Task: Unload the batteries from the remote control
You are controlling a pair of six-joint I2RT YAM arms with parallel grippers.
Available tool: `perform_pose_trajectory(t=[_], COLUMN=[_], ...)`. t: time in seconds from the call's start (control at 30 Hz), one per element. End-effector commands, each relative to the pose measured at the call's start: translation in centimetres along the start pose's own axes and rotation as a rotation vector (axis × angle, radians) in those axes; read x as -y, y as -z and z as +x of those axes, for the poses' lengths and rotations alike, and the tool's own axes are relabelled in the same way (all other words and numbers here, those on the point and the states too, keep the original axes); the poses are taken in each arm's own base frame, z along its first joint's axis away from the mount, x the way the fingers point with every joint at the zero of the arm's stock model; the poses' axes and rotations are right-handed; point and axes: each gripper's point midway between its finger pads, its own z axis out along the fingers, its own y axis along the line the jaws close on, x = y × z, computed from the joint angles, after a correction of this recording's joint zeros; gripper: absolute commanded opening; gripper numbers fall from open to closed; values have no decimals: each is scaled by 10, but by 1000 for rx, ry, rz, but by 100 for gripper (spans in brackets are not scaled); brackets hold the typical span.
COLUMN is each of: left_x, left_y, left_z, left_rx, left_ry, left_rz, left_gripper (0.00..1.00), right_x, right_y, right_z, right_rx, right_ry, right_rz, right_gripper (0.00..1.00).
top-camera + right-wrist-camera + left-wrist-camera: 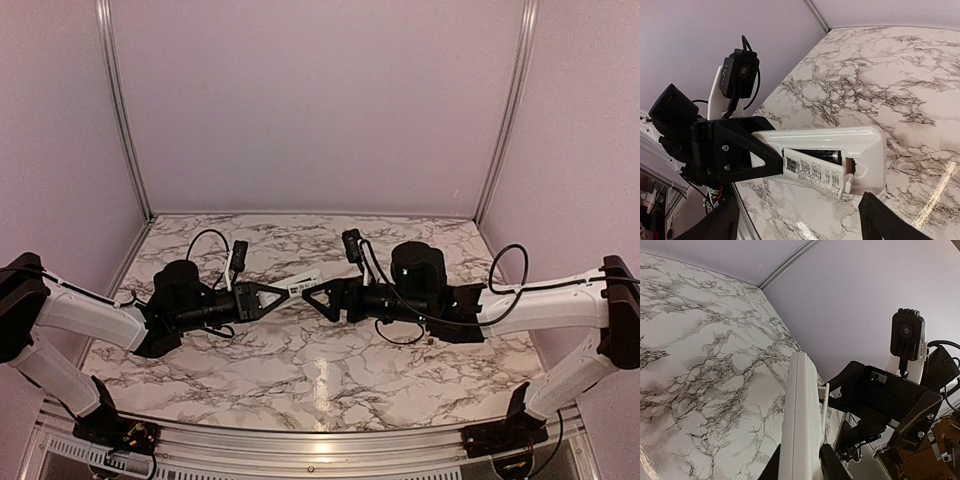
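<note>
My left gripper (270,297) is shut on one end of the white remote control (298,287) and holds it above the marble table. In the right wrist view the remote control (840,140) shows its back. Its labelled battery cover (817,173) hangs ajar. One dark battery (821,155) lies in the recess behind it. The left wrist view shows the remote control (801,420) edge-on between the left gripper (802,467) jaws, the thin cover (824,405) sticking out beside it. My right gripper (312,297) faces the remote's free end, open and apart from it. The right gripper (800,225) holds nothing.
The marble table (320,370) is walled by pale panels on three sides, with a metal rail (300,455) along the near edge. Loose black cables (205,240) loop off both wrists. Both arms meet over the table's middle.
</note>
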Motion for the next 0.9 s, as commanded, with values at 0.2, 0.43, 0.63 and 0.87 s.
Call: perform_pose_trajectory(t=[0.2, 0.43, 0.63, 0.87], left_x=[4, 3, 3, 2], left_y=[-7, -10, -10, -12], left_z=[-5, -4, -3, -3], left_rx=[9, 1, 0, 0], left_ry=[-21, -15, -15, -14], left_rz=[15, 19, 20, 19], left_gripper=[0, 0, 0, 0], right_x=[-1, -8, -10, -14], right_y=[-11, -15, -15, -12], right_z=[-3, -6, -7, -11], right_rx=[-7, -5, -1, 16], right_ry=[30, 38, 43, 45], right_rz=[26, -8, -15, -32], right_gripper=[81, 80, 75, 55])
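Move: The battery cover, already ajar on the back of the remote, lies about 4 cm to the right hand's left and 2 cm ahead, nearly level with it. The exposed battery is just past it, 4 cm left and 4 cm ahead of the right hand; the remote's free end is some 5 cm ahead. From the left hand, which grips the remote, the cover is about 3 cm to the right and 1 cm ahead. The front finger of the right hand comes up against the free end of the half-open cover as its fingers close by about a quarter of their range around that end. Before closing, the right hand sinks about 1.5 cm and edges forward nearly 1 cm, then rises slightly. The left hand keeps its grip on the remote and lowers it about 1 cm. ##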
